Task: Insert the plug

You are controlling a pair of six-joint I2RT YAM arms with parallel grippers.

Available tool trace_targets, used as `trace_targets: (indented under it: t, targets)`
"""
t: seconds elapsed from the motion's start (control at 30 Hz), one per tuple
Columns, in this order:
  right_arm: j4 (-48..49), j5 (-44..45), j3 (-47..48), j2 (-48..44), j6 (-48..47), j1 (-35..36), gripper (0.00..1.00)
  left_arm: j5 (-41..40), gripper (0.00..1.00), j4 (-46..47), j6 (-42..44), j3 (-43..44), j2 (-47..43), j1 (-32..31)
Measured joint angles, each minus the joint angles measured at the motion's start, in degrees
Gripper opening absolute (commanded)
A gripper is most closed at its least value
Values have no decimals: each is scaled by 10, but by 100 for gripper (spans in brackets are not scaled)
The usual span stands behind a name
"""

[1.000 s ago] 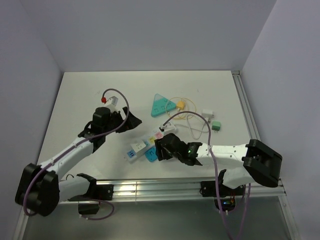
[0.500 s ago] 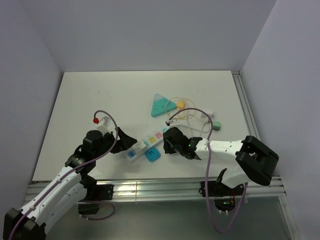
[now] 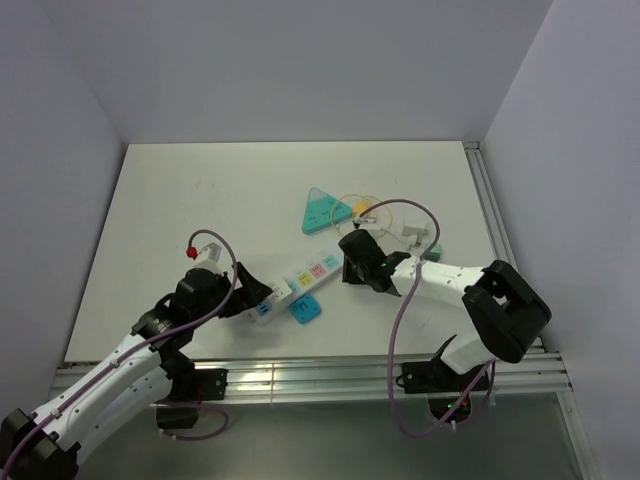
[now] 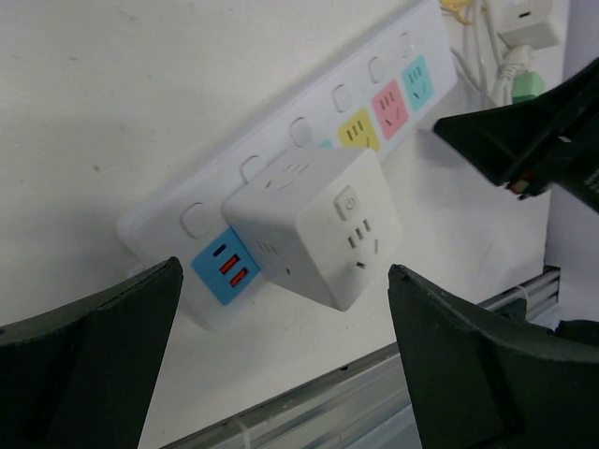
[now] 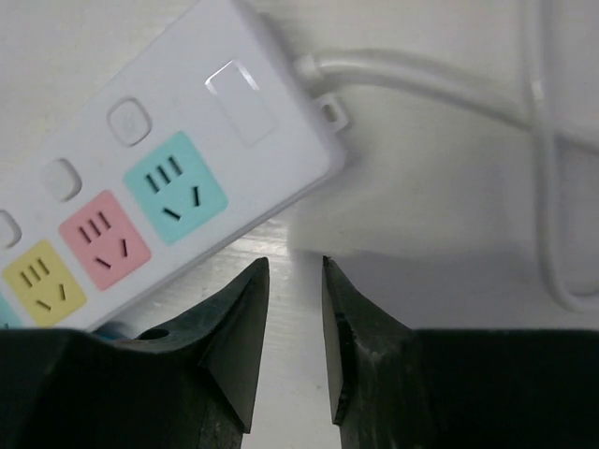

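Observation:
A white power strip [image 3: 300,277] with yellow, pink and teal sockets lies slanted at mid table. A white cube plug [image 3: 272,291] sits on the strip's near-left end, beside a blue USB panel [image 4: 227,267]. My left gripper [image 3: 250,292] is open wide, and in the left wrist view its fingers flank the cube [image 4: 323,229] without touching it. My right gripper [image 3: 352,264] hovers at the strip's cable end [image 5: 318,89]. Its jaws stand a narrow gap apart over bare table, with nothing between them.
A teal triangular socket block [image 3: 324,210], a small yellow item [image 3: 361,208], a white charger [image 3: 413,229] and a green adapter [image 3: 433,251] lie behind the strip among looped cable. A teal square block [image 3: 306,311] rests just in front of it. A metal rail [image 3: 300,375] lines the near edge.
My left arm moved a short way down to the cube end of the strip. My right gripper moved from the strip's near side up to its cable end, and its jaws narrowed.

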Motion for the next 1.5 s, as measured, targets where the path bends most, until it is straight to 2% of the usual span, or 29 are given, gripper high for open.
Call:
trace_targets:
  t: [0.07, 0.17, 0.2, 0.27, 0.3, 0.33, 0.5, 0.77, 1.07, 1.23, 1.5]
  targets:
    - [-18, 3, 11, -7, -2, -19, 40, -16, 99, -12, -4, 4, 8, -2]
    - [-43, 5, 40, -13, -10, -51, 50, -34, 100, -21, -10, 14, 32, -5]
    - [-51, 7, 54, -13, -13, -64, 59, -39, 100, -23, -13, 20, 44, -8]
    - [-70, 17, 84, -13, -18, -88, 65, -48, 100, -25, -16, 29, 66, -15]
    - [-78, 25, 100, -13, -19, -99, 73, -51, 99, -26, -18, 33, 73, -18]
    - [-89, 38, 117, -12, -17, -111, 75, -56, 100, -29, -20, 39, 82, -24]
    - [-128, 98, 184, 13, -11, -166, 76, -85, 99, -48, -34, 75, 114, -56]
    - [-189, 158, 229, 96, -6, -246, 76, -115, 99, -79, -48, 114, 158, -79]
    - [-226, 209, 270, 137, -11, -263, 79, -135, 100, -104, -65, 132, 199, -102]
    - [-221, 203, 282, 163, -31, -268, 80, -139, 99, -103, -68, 137, 212, -109]
    - [-181, 138, 270, 170, -76, -304, 83, -138, 99, -99, -67, 147, 228, -110]
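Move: The white adapter lies some 15 cm ahead of the right hand and 20 cm to its right, at about finger height. The green cube is roughly 6 cm nearer and 5 cm farther right than the adapter; the yellow plug is about 6 cm beyond it and 16 cm to its left. The strip's cord end is about 6 cm ahead of the right hand and 2 cm left. From the left hand, the white cube plug is about 3 cm ahead, 4 cm right and 4 cm below; the blue plug is 2 cm back and 12 cm right. Up and forward off the strip's cord end, then far to the right and down, the right hand swings some 24 cm over to the white adapter, opening wide and turning about 30 degrees clockwise, until the fingers straddle or hover just over it. The left, still wide open, eases about 2 cm right and down towards the white cube plug, rolling slightly. ##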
